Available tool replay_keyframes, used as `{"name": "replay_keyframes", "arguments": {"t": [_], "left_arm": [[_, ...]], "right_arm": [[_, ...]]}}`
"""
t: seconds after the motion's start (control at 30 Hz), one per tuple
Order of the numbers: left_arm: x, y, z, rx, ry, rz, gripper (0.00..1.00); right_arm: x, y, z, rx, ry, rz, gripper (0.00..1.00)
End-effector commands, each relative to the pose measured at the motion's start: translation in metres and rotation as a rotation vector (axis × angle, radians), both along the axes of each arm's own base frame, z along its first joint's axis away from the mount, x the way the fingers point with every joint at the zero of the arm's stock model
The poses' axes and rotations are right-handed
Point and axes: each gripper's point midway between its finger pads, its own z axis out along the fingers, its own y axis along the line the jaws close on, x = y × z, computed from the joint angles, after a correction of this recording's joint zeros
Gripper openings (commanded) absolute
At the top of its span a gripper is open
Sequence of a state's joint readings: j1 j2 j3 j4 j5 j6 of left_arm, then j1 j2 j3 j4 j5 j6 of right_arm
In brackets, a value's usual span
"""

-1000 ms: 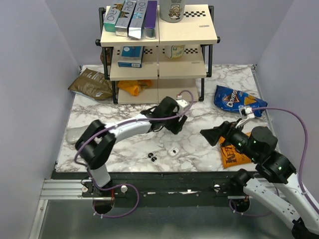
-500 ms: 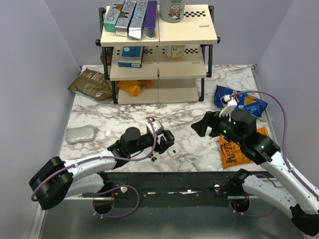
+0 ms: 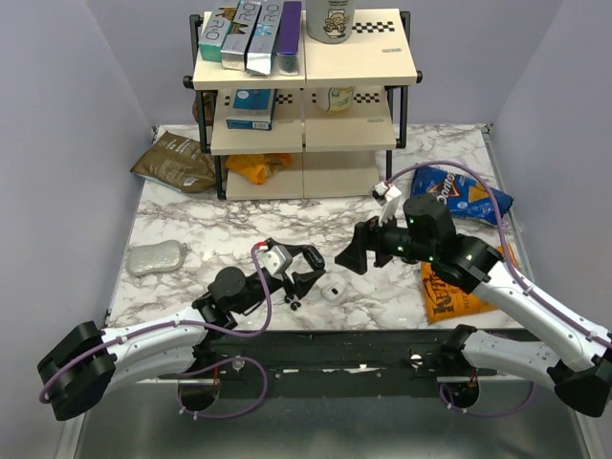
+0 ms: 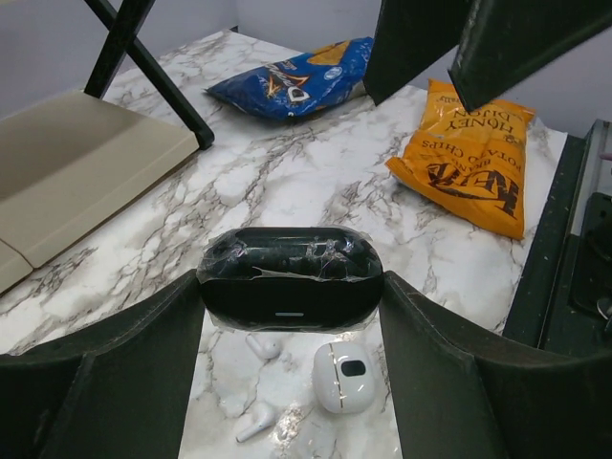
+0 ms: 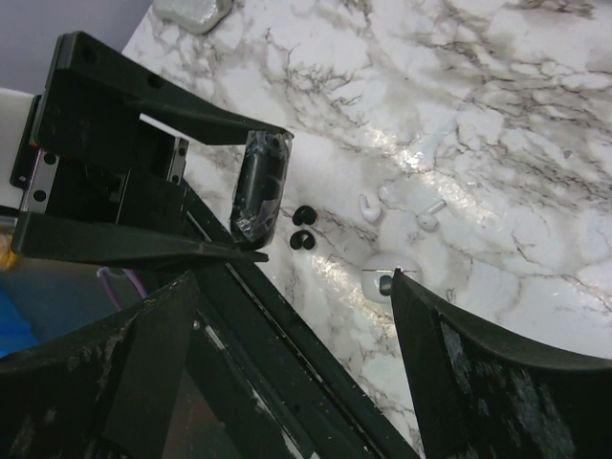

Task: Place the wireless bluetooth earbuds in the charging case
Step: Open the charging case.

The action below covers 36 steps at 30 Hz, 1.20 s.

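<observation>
My left gripper (image 3: 306, 267) is shut on the black charging case (image 4: 290, 277), a rounded case wrapped in clear film and pinched across its ends well above the table. In the right wrist view the case (image 5: 260, 199) hangs beside the two black wireless bluetooth earbuds (image 5: 303, 227), which lie loose on the marble near the front edge (image 3: 294, 302). The held case hides them in the left wrist view. My right gripper (image 3: 356, 256) hovers open to the right of them with nothing between its fingers (image 5: 293, 277).
A white earbud case (image 3: 332, 293) and two white buds (image 4: 263, 345) lie just right of the black ones. An orange chip bag (image 3: 445, 292) and a blue Doritos bag (image 3: 459, 191) lie to the right. A shelf rack (image 3: 306, 96) stands behind, with a grey pouch (image 3: 155, 256) at left.
My left arm raised the case higher above the table. My right arm moved left toward the middle.
</observation>
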State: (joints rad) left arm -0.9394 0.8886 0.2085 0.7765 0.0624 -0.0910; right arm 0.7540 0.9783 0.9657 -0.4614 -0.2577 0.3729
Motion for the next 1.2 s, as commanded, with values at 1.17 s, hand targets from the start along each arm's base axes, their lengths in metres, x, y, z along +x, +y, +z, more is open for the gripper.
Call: {"name": "replay_keyframes", "arguments": {"t": [1.17], "left_arm": [[-0.011, -0.001, 0.028, 0.025, -0.130, 0.020, 0.00]], "right_arm": [[0.025, 0.044, -0.033, -0.113, 0.028, -0.003, 0.91]]}}
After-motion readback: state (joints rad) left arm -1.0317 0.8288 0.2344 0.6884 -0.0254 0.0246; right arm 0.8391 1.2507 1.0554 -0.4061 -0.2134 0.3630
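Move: The black charging case is already pinched in my left fingertips, right at that hand's point. From my right hand, open and empty, the case lies about 7 cm to the left, 1 cm ahead and 5 cm lower. On the table, 18 cm below my right hand, the white case sits 2 cm ahead and 3 cm left, and the two black earbuds 1 cm back and 11 cm left. I bring my right hand left about 5 cm towards the held charging case, then sink it some 4 cm while easing slightly forward, tipping the fingers a little further down. They stay wide open and come up close to the case. My left hand keeps its pinch, drawing back and rising about 1 cm each. ##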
